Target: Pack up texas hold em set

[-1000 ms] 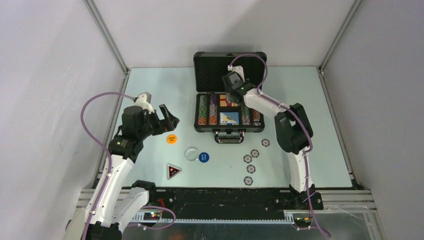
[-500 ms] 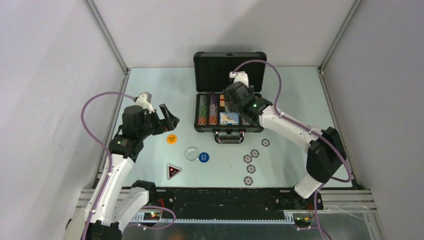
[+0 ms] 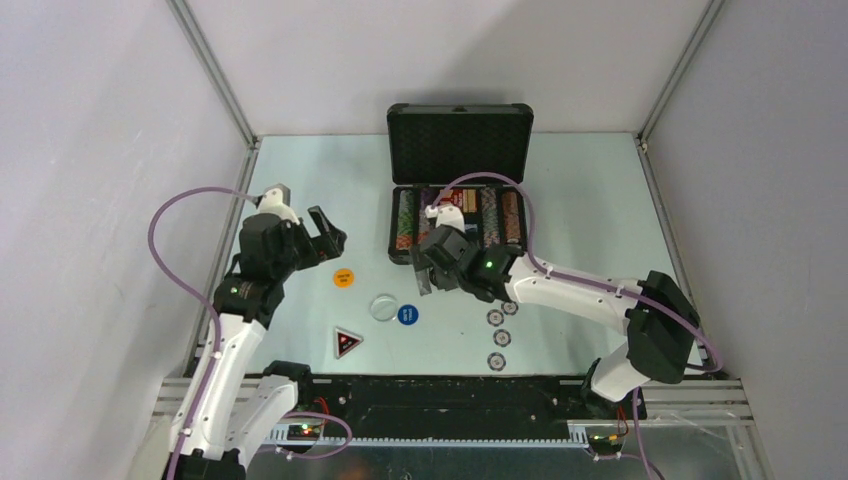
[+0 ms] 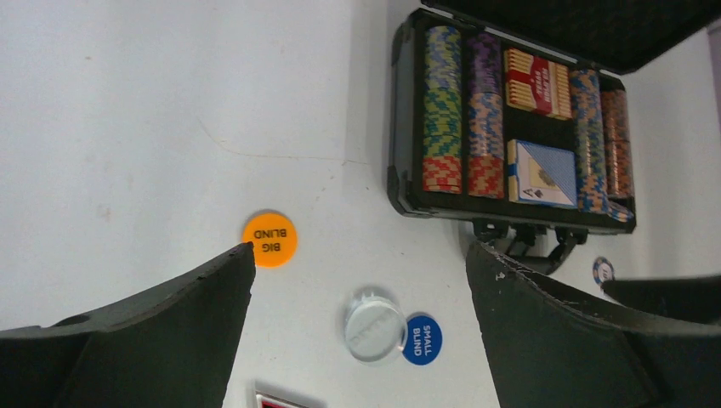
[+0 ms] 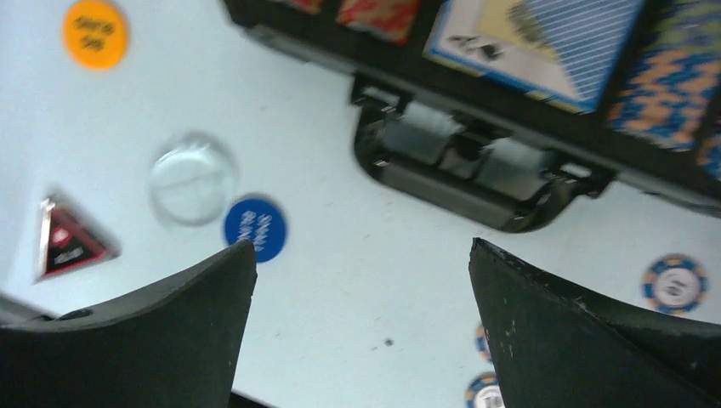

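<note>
The dark briefcase (image 3: 400, 245) lies open at the back, with rows of striped chips (image 4: 444, 119), a red card box (image 4: 536, 82) and a blue card box (image 4: 542, 172) inside. An orange button (image 3: 343, 278), a clear round button (image 3: 383, 307), a blue button (image 3: 407, 314) and the dark triangular marker (image 3: 346, 343) lie in front of it. Several loose chips (image 3: 502, 338) sit to their right. My right gripper (image 3: 432, 277) hangs open and empty above the table just before the case handle (image 5: 476, 174). My left gripper (image 3: 333, 238) is open and empty, above the orange button (image 4: 269, 239).
The case lid (image 3: 459, 140) stands upright at the back. Grey walls with metal rails enclose the table on three sides. My right forearm (image 3: 570, 290) stretches low across the table right of the case front.
My right arm has drawn back from over the case compartments to the table in front of the handle, and its jaws have spread wider. The left arm has barely shifted.
</note>
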Action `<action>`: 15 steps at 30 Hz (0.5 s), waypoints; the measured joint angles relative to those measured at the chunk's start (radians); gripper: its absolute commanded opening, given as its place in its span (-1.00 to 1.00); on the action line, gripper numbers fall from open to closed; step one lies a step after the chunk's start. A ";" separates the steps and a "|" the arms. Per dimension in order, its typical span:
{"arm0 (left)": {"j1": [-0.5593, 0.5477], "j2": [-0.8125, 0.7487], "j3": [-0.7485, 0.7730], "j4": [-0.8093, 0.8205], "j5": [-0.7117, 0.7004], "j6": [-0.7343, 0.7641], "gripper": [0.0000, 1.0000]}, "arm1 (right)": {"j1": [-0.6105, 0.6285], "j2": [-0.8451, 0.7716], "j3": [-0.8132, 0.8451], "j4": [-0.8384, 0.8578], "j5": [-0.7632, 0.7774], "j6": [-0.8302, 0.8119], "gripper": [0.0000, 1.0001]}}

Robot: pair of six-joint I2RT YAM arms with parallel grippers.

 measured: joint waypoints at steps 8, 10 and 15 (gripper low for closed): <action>0.001 -0.032 0.000 -0.047 -0.145 0.002 0.97 | 0.098 0.041 0.006 0.055 -0.106 0.096 0.99; 0.001 -0.047 0.000 -0.055 -0.172 0.002 0.97 | 0.116 0.093 0.030 0.059 -0.135 0.109 0.99; 0.002 -0.075 0.000 -0.070 -0.229 0.000 0.97 | 0.163 0.264 0.144 0.050 -0.183 0.115 0.99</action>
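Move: From the right gripper, the black-and-red ALL IN triangle lies about 10 cm back and 21 cm to the left, some 13 cm below. On the same table level, the clear disc is about 1 cm back and 14 cm left of that gripper, and the blue SMALL BLIND button 2 cm back and 8 cm left. The left gripper has the triangle about 12 cm back, straight in line and 21 cm below, and the orange BIG BLIND button 4 cm ahead and 2 cm left. Swing the empty, wide-open right gripper away from the front of the case, about 10 cm left and 7 cm back, over the small buttons towards the ALL IN triangle. Travel nearly level at first, then sink about 5 cm, steepening the fingers and turning them slightly counter-clockwise. Meanwhile shift the open left gripper about 4 cm left, turning it some 10 degrees counter-clockwise. ##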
